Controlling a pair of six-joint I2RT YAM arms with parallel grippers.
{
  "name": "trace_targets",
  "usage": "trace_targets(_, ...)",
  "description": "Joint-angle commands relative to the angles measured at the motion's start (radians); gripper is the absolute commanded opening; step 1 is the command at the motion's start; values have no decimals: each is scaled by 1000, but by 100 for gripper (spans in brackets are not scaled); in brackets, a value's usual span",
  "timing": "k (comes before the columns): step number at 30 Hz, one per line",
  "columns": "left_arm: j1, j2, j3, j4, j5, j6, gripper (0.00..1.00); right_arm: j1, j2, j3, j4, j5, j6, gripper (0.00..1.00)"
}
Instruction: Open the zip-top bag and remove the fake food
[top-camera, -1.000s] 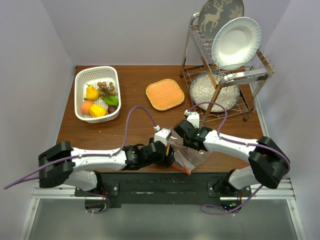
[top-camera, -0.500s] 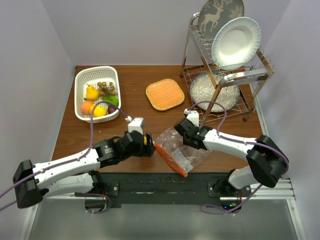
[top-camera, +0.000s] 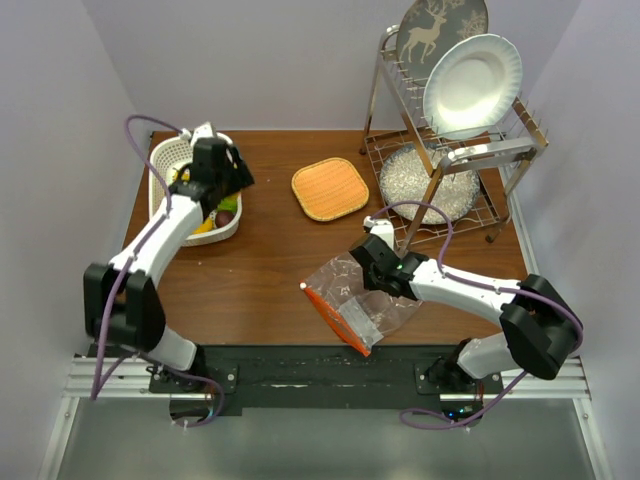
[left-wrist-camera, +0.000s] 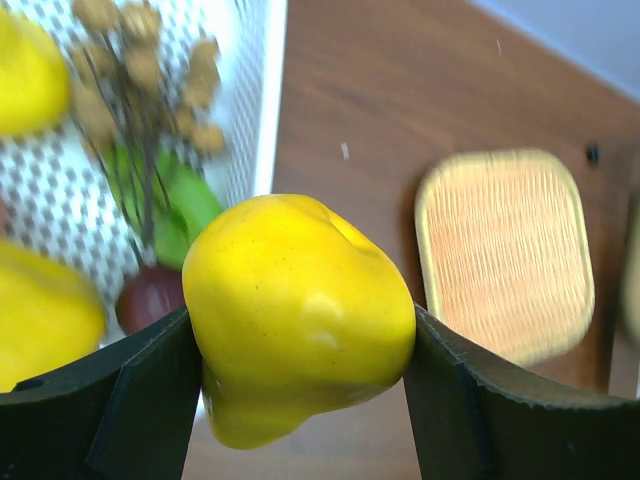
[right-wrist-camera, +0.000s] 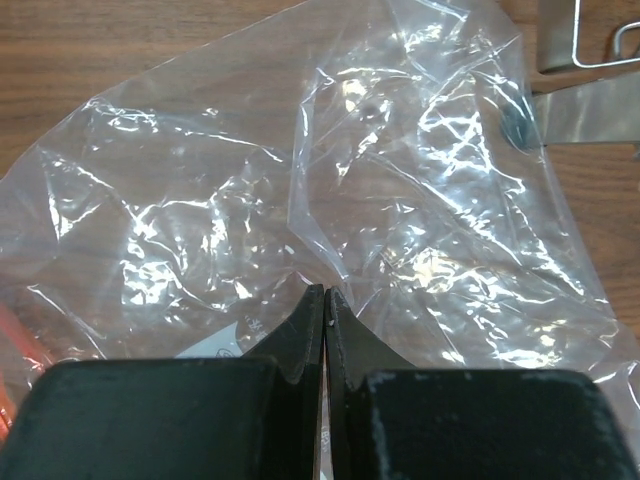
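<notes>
The zip-top bag (top-camera: 362, 300), clear and crinkly with an orange-red zipper strip (top-camera: 335, 322), lies near the table's front edge. My right gripper (top-camera: 366, 264) is shut, pinching the bag's film (right-wrist-camera: 325, 292). My left gripper (top-camera: 224, 178) hovers over the right rim of the white basket (top-camera: 165, 158), shut on a yellow piece of fake food (left-wrist-camera: 300, 310). In the basket lie more fake food: a brown grape-like cluster (left-wrist-camera: 140, 60), a green piece (left-wrist-camera: 185, 210), a purple piece (left-wrist-camera: 150, 300) and two yellow fruits (left-wrist-camera: 40, 320). I see nothing inside the bag.
The woven orange mat (top-camera: 330, 188) lies at mid-table, right of the basket. A metal dish rack (top-camera: 450, 170) with three plates stands at the back right, close behind my right arm. Walls close in on both sides.
My left arm swung from the bag at the front to the basket at the back left, carrying the yellow piece. The bag's mouth dropped flatter. The right gripper stayed on the bag.
</notes>
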Motion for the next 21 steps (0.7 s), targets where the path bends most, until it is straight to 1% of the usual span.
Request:
trace_targets(1,104,201,250,60,16,83,38,-1,-26,29,34,-29,-34,0)
trace_targets(2,118,240,289,57,15,87,38,-1,-24,29,36,-35,-36,0)
trace_targets(3,139,312,356,48,15,89,38,-1,-21,30,38,-38,-42,0)
trace_targets(6,171,409,445,31,4,110,41,-1,-15,35,42,-52,-50,0)
trace_targets(9,196,521,528,28,1,138,66,-1,-9,37,47,-61,-59,0)
trace_targets(10,201,536,542,20,6,141,85,-1,-6,37,45,-60,-60,0)
trace_targets(11,204,549,556,11,7,146,92,-1,-3,38,44,-60,-62,0)
trace_targets(12,205,549,568,0,6,150,98,-1,-1,41,44,-61,-64,0)
trace_targets(13,205,540,567,0,0,162,100,-1,-3,38,45,-62,-62,0)
trace_targets(15,205,495,552,-4,-10,170,100,-1,-6,37,50,-66,-65,2)
trace_targets(18,204,426,521,-39,-21,164,100,-1,-6,43,48,-66,-68,13)
trace_targets(19,202,402,503,-50,-21,163,100,-1,-7,47,45,-66,-70,20)
trace_targets(20,199,376,477,-49,-17,163,100,-1,-9,50,44,-66,-71,23)
trace_targets(21,185,315,419,-49,-17,161,100,-1,-12,52,44,-66,-74,27)
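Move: The left hand already holds a yellow piece of fake food, just right of the basket; the free spot in the basket's far right part is some 17 cm ahead, 10 cm to the left and about 15 cm below. On that hand's left, also well below, the brown grapes lie roughly 10 cm ahead and 9 cm left, the green food 4 ahead and 7 left, the plum level with it and 7 left. From the right hand that free spot is about 36 cm ahead, 43 cm left, slightly lower. The left fingers let go of the yellow food over the basket's far right part, opening fully at the low end of a swing about 14 cm forward and some 8 cm left across the rim, dipping around 5 cm late; afterwards the hand eases slightly back and up. Over the bag the right hand all but stays put as its shut fingers begin to part. ##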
